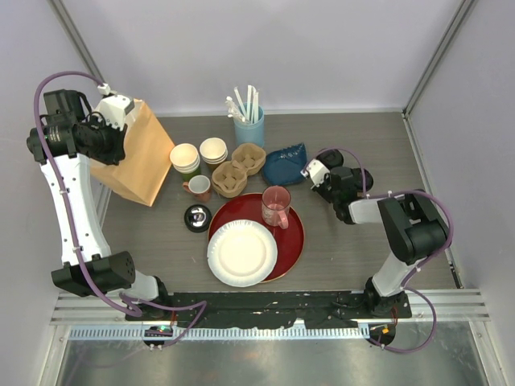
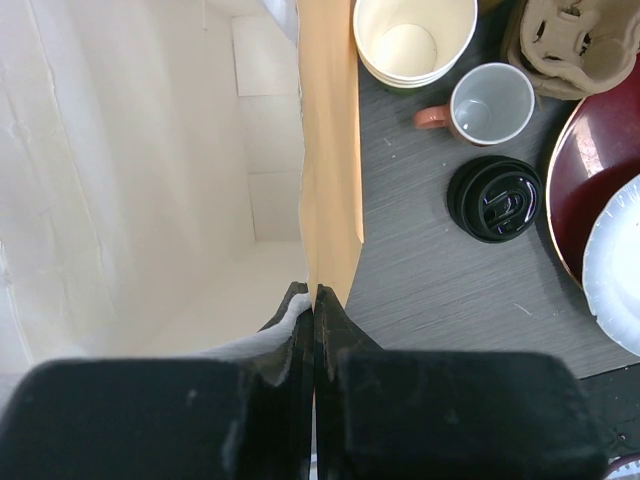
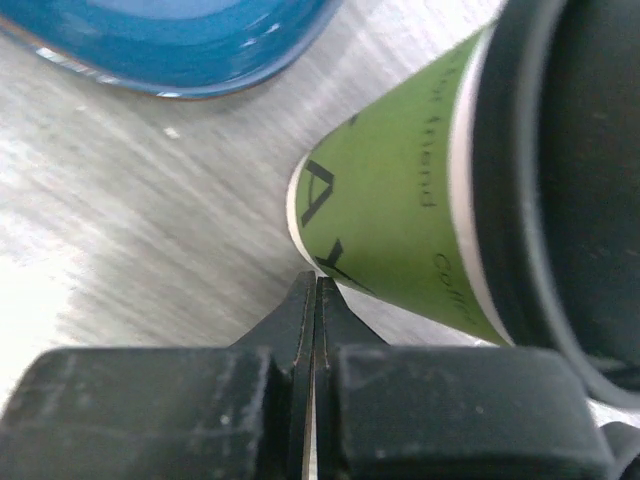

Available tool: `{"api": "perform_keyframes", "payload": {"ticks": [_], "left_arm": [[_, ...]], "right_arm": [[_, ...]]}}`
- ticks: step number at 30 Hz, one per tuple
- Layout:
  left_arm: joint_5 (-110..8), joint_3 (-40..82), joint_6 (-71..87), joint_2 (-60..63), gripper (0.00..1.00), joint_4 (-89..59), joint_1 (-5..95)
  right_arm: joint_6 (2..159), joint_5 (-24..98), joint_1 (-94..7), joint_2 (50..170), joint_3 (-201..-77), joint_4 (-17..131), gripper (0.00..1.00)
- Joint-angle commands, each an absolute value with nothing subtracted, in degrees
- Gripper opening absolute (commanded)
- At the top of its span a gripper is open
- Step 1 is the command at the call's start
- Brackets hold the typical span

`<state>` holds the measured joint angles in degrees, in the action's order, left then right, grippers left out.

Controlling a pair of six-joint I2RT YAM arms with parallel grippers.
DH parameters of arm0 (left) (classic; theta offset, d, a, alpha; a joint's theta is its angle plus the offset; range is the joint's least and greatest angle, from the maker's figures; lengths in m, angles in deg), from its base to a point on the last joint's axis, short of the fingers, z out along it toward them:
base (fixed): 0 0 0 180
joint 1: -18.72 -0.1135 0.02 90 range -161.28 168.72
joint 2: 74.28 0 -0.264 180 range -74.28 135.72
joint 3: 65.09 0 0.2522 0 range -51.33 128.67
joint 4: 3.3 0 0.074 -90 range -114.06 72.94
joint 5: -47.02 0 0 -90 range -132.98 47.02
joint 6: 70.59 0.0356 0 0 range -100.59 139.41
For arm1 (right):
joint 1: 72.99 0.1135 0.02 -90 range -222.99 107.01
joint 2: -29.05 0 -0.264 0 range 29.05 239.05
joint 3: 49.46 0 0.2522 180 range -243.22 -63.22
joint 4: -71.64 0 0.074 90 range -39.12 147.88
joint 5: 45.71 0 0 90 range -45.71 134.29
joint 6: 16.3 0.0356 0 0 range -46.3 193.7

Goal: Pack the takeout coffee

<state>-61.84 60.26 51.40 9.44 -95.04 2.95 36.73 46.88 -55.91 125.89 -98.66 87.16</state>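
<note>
A green-sided takeout coffee cup (image 3: 400, 210) with a black lid fills the right wrist view. My right gripper (image 3: 316, 285) is shut with nothing between its fingers, its tips right at the cup's lower side. In the top view this gripper (image 1: 316, 171) sits beside the blue bowl, and the arm hides the green cup. A stack of loose black lids lies left of the red plate. My left gripper (image 2: 315, 295) is shut on the rim of an upright brown paper bag (image 1: 141, 165) and holds its mouth open, white inside (image 2: 150, 200).
Stacked lidless cups (image 1: 185, 157), a small brown mug (image 1: 199, 187) and a cardboard cup carrier (image 1: 237, 169) stand mid-table. A red plate (image 1: 296, 233) bears a white paper plate (image 1: 241, 253) and a pink mug (image 1: 276, 207). A blue bowl (image 1: 283, 165) and a straw holder (image 1: 249, 125) are behind.
</note>
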Motion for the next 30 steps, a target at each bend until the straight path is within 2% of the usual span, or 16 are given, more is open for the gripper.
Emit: {"api": "perform_keyframes", "payload": {"ticks": [1, 14, 16, 23, 26, 27, 29, 30], "left_arm": [[-61.2, 62.8, 52.3, 8.2, 0.0, -95.9, 2.9], [-60.9, 63.3, 52.5, 8.4, 0.0, -96.0, 2.8], [-60.9, 63.2, 52.3, 8.5, 0.0, -96.0, 2.8], [-61.4, 63.5, 52.2, 8.8, 0.0, -95.9, 2.8], [-61.2, 63.5, 52.5, 8.5, 0.0, -96.2, 2.8], [-61.2, 63.3, 52.5, 8.4, 0.0, -96.3, 2.8], [-61.3, 63.2, 52.5, 8.2, 0.0, -96.2, 2.8], [-61.4, 63.3, 52.3, 8.2, 0.0, -96.1, 2.8]], "right_arm": [[34.5, 45.5, -58.5, 126.6, -102.8, 90.8, 0.01], [27.8, 46.7, -62.3, 130.5, -106.9, 84.0, 0.01], [27.5, 45.1, -61.6, 130.3, -108.3, 80.4, 0.01], [29.7, 47.2, -54.5, 128.7, -108.0, 81.1, 0.03], [39.2, 48.3, -55.2, 122.9, -106.7, 83.3, 0.14], [44.5, 48.6, -56.0, 118.6, -106.3, 83.6, 0.28], [49.9, 48.8, -56.8, 113.8, -105.1, 83.4, 0.43], [52.8, 50.3, -57.3, 111.0, -105.1, 82.3, 0.54]]}}
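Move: The green cup, black-lidded, stands about 5 cm to the right hand's left and 3 cm ahead, its middle some 3 cm above the low fingertips. The lidded kraft cup is roughly 5 cm to that hand's right and 4 cm back; the blue dish lies about 20 cm left and 2 cm ahead, at fingertip height. From the left hand, high at the bag, the green cup is some 62 cm right, 12 cm ahead and 27 cm below. Rightward and forward, about 4 cm and 3 cm, the shut right hand sweeps low past the green cup, pushing the kraft cup to the right with its side. It then swings back left about 6 cm, easing slightly back, and finally lifts some 3 cm as the wrist rolls back and the fingers open to nearly half beside the green cup. ##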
